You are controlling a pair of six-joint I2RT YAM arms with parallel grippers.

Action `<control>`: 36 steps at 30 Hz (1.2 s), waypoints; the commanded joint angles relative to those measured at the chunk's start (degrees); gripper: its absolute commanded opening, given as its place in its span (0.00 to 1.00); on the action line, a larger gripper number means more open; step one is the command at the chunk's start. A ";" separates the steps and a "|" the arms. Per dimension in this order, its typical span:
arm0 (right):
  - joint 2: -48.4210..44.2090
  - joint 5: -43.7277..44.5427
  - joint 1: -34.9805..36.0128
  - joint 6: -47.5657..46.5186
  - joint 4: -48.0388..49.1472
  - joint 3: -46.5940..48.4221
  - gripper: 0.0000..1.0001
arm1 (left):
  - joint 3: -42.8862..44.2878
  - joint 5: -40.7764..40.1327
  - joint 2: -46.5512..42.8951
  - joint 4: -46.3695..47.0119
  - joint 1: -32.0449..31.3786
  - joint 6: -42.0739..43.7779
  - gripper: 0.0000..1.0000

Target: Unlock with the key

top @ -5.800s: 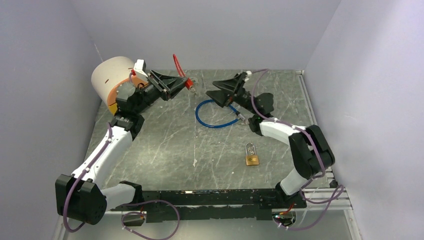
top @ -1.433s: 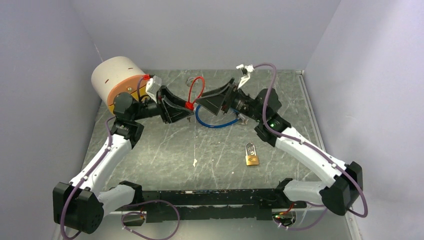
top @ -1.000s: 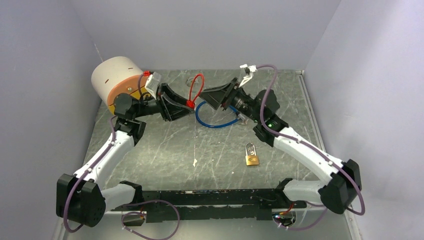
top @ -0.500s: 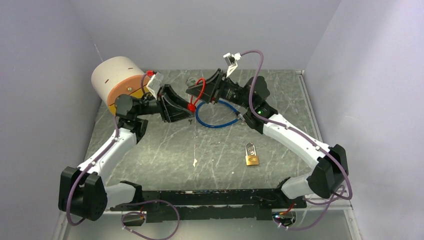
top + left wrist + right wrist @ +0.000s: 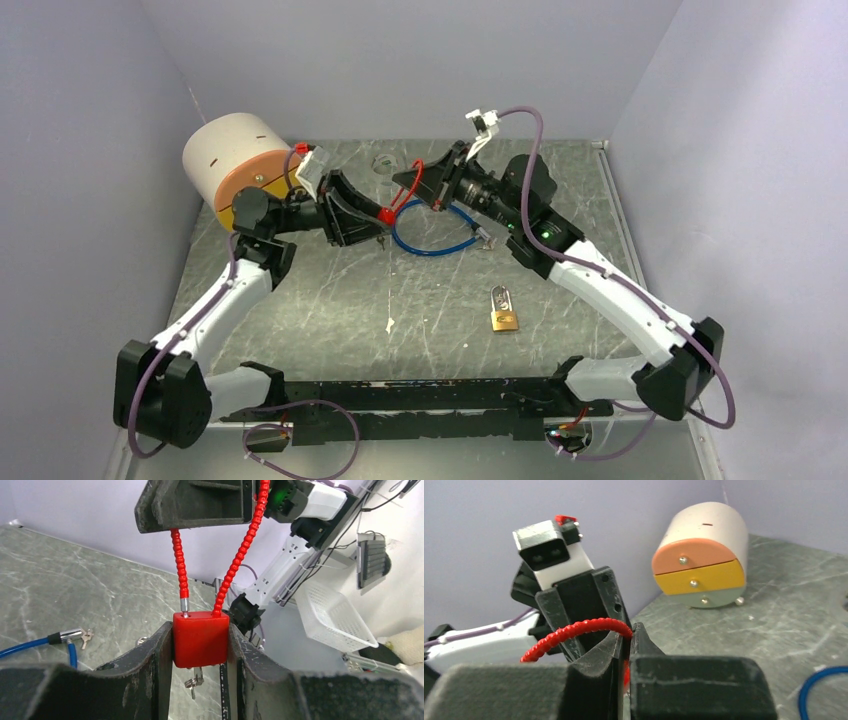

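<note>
A red padlock (image 5: 200,639) with a beaded red cable shackle (image 5: 235,560) is held above the table, my left gripper (image 5: 200,630) shut on its body. A small key (image 5: 194,682) on a ring hangs from the lock's underside. My right gripper (image 5: 630,630) is shut on the top of the red cable loop (image 5: 574,630), straight across from the left gripper. From the top view, the red padlock (image 5: 384,215) sits at the left gripper (image 5: 375,218) and the right gripper (image 5: 412,180) pinches the loop up and to the right of it.
A blue cable lock (image 5: 432,232) lies on the table under the grippers, keys at its right end (image 5: 484,238). A brass padlock (image 5: 505,318) lies nearer the front. A white drum (image 5: 232,165) with orange and yellow drawers stands back left. A small white scrap (image 5: 389,324) lies mid-table.
My right gripper has gone from open around the red cable loop to shut on it, and has drawn the loop to the right. The left gripper has kept its hold on the lock.
</note>
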 commanded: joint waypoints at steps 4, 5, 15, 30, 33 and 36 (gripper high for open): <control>-6.27 14.42 -1.01 -10.56 -0.89 1.63 0.00 | 0.32 -3.02 -7.54 -33.47 0.31 22.63 0.03; -6.44 14.99 -1.04 -11.41 -1.31 1.17 0.00 | 0.49 -4.24 -8.38 -36.95 0.31 25.36 0.03; -6.32 11.11 -1.16 -30.92 -22.24 1.79 0.26 | 3.75 -26.93 -13.54 -64.04 0.31 36.10 0.03; -12.77 10.69 -2.54 -32.17 -30.00 5.03 0.93 | 2.83 -55.23 -9.32 -79.30 0.83 33.75 0.03; -12.99 13.80 -3.02 -28.71 -27.19 3.01 0.93 | 2.17 -62.23 -8.35 -80.76 0.84 32.31 0.03; -11.18 16.75 -3.56 -25.22 -27.10 1.57 0.92 | 0.80 -67.41 -6.92 -80.14 0.91 30.35 0.03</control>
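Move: The left hand holds the red padlock's body, key still in it, and the cable shackle rises from it, its middle about 5 cm above, 3 ahead and 2 right. From the right hand, pinching the shackle, the red padlock body is some 7 cm below, 5 back and 2 left. On the table 42 cm below the right hand, the blue cable lies about 21 cm ahead and 6 right, and the brass padlock is level with the hand and 20 right. Fingers still shut on the red shackle, the right hand draws it rightward and a little forward, away from the body, then swings about 10 cm down while opening wide to let go, and climbs back, ending some 10 cm to the right. The left hand keeps its grip on the red padlock body and carries it about 19 cm down, 12 left and 5 forward, swinging its fingers from pointing right to forward, right and down. ##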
